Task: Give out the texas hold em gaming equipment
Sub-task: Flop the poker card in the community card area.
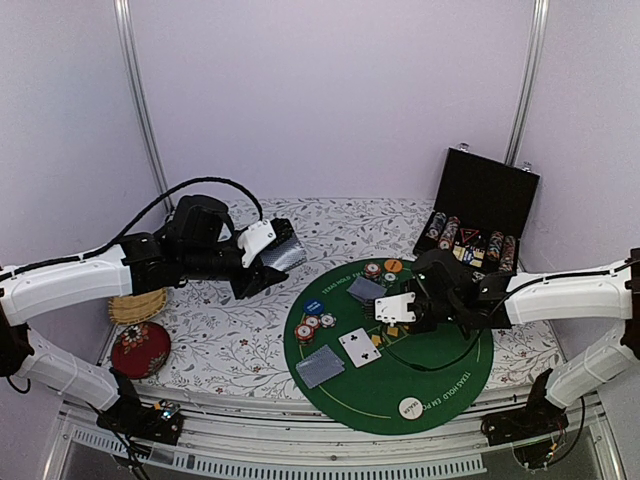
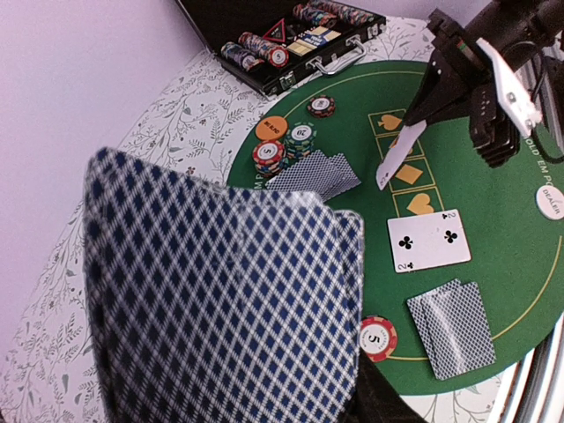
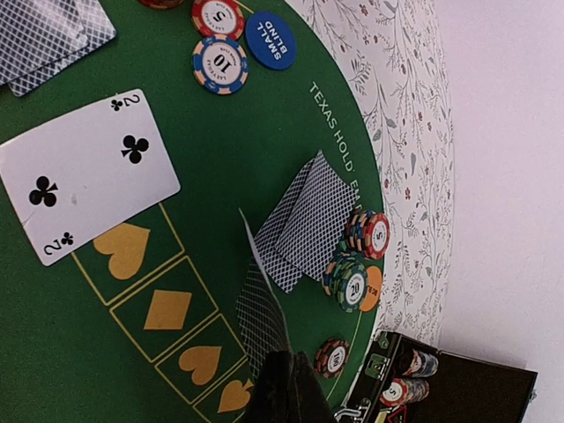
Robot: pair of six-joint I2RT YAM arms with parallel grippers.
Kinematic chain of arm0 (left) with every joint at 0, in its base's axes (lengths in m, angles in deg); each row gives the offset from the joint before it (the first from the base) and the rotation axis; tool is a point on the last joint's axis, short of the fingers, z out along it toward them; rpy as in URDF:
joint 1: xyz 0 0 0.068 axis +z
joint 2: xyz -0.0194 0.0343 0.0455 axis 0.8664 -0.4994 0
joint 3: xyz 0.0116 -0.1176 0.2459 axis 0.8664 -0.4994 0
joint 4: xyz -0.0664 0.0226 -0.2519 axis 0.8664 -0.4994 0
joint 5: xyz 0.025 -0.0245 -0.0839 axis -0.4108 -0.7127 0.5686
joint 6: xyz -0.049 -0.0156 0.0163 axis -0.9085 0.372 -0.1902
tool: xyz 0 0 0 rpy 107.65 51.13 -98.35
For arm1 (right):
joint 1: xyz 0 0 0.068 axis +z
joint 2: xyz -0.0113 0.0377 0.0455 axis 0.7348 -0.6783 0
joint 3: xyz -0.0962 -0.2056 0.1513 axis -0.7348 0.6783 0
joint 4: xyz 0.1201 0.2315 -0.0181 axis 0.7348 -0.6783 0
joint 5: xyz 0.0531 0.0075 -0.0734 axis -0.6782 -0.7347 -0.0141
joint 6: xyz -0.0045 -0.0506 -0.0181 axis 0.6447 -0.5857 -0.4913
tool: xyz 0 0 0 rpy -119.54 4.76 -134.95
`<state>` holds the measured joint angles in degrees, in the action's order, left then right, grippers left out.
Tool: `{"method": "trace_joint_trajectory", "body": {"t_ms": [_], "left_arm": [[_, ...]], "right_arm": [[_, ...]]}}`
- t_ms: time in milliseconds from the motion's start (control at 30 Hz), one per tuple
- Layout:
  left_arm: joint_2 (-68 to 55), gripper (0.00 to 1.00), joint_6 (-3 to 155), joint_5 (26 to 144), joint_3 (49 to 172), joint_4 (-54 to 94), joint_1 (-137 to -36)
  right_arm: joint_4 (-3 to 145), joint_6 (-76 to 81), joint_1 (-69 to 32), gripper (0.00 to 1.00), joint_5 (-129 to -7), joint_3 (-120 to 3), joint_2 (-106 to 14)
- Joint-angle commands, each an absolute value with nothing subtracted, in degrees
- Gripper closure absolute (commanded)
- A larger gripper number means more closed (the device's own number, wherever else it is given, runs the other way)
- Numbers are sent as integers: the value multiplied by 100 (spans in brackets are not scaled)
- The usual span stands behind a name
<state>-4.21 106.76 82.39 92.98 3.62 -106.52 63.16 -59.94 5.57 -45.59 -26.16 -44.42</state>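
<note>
My left gripper [image 1: 268,258] is shut on a deck of playing cards [image 1: 288,254] and holds it in the air left of the round green mat [image 1: 440,385]. In the left wrist view the deck's checked back [image 2: 220,300] hides the fingers. My right gripper [image 3: 286,374] is shut on a single card [image 3: 264,308], tilted on edge over the mat's yellow suit boxes [image 3: 167,308]. A two of clubs [image 1: 359,346] lies face up. Face-down pairs lie at the near left [image 1: 320,366] and far side [image 1: 366,289]. Chips [image 1: 313,322] and blue [image 1: 313,306], orange [image 1: 393,266] and white [image 1: 409,407] discs sit on the mat.
An open black case [image 1: 480,215] with rows of chips stands at the back right, just beyond the mat. A red round cushion [image 1: 140,350] and a woven basket [image 1: 137,305] lie at the table's left edge, under the left arm.
</note>
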Motion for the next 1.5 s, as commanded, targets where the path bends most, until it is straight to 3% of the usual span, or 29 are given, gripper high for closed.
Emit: {"method": "trace_joint_trajectory", "body": {"t_ms": [0,433,1467], "left_arm": [[-377,55,10730,8297,9269,485,-10646],[-377,55,10745,8287,9270,484,-10652],[-355,55,10761,8251,9262,489,-10648]], "right_arm": [[6987,-6387,565,99,-4273,-2439,-4762],[6176,-6610,813,98,-4975,-2177,-5217],[6228,-7061,959,98,-5052,-2375,-5730]]}}
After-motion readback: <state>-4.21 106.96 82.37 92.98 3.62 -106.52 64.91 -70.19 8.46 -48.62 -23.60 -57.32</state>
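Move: Just below the right hand, about 1 cm back, 2 cm left and 10 cm down, is the community spot for the three of diamonds it holds. The two of clubs lies about 8 cm left and 5 cm back of the hand, the far face-down pair 11 cm ahead and 6 cm left, and the near face-down pair 10 cm back and 17 cm left. For the left hand the spot is some 23 cm right, 8 cm back and 21 cm down. Lowering the pinched three of diamonds some 9 cm onto the community row, the right hand also draws back about 3 cm and rolls its left side down while turning counter-clockwise, some 20 degrees in all, to lay the card face up to the right of the two of clubs. Down at the mat it nearly stops, the fingers staying shut on the card's near end. ##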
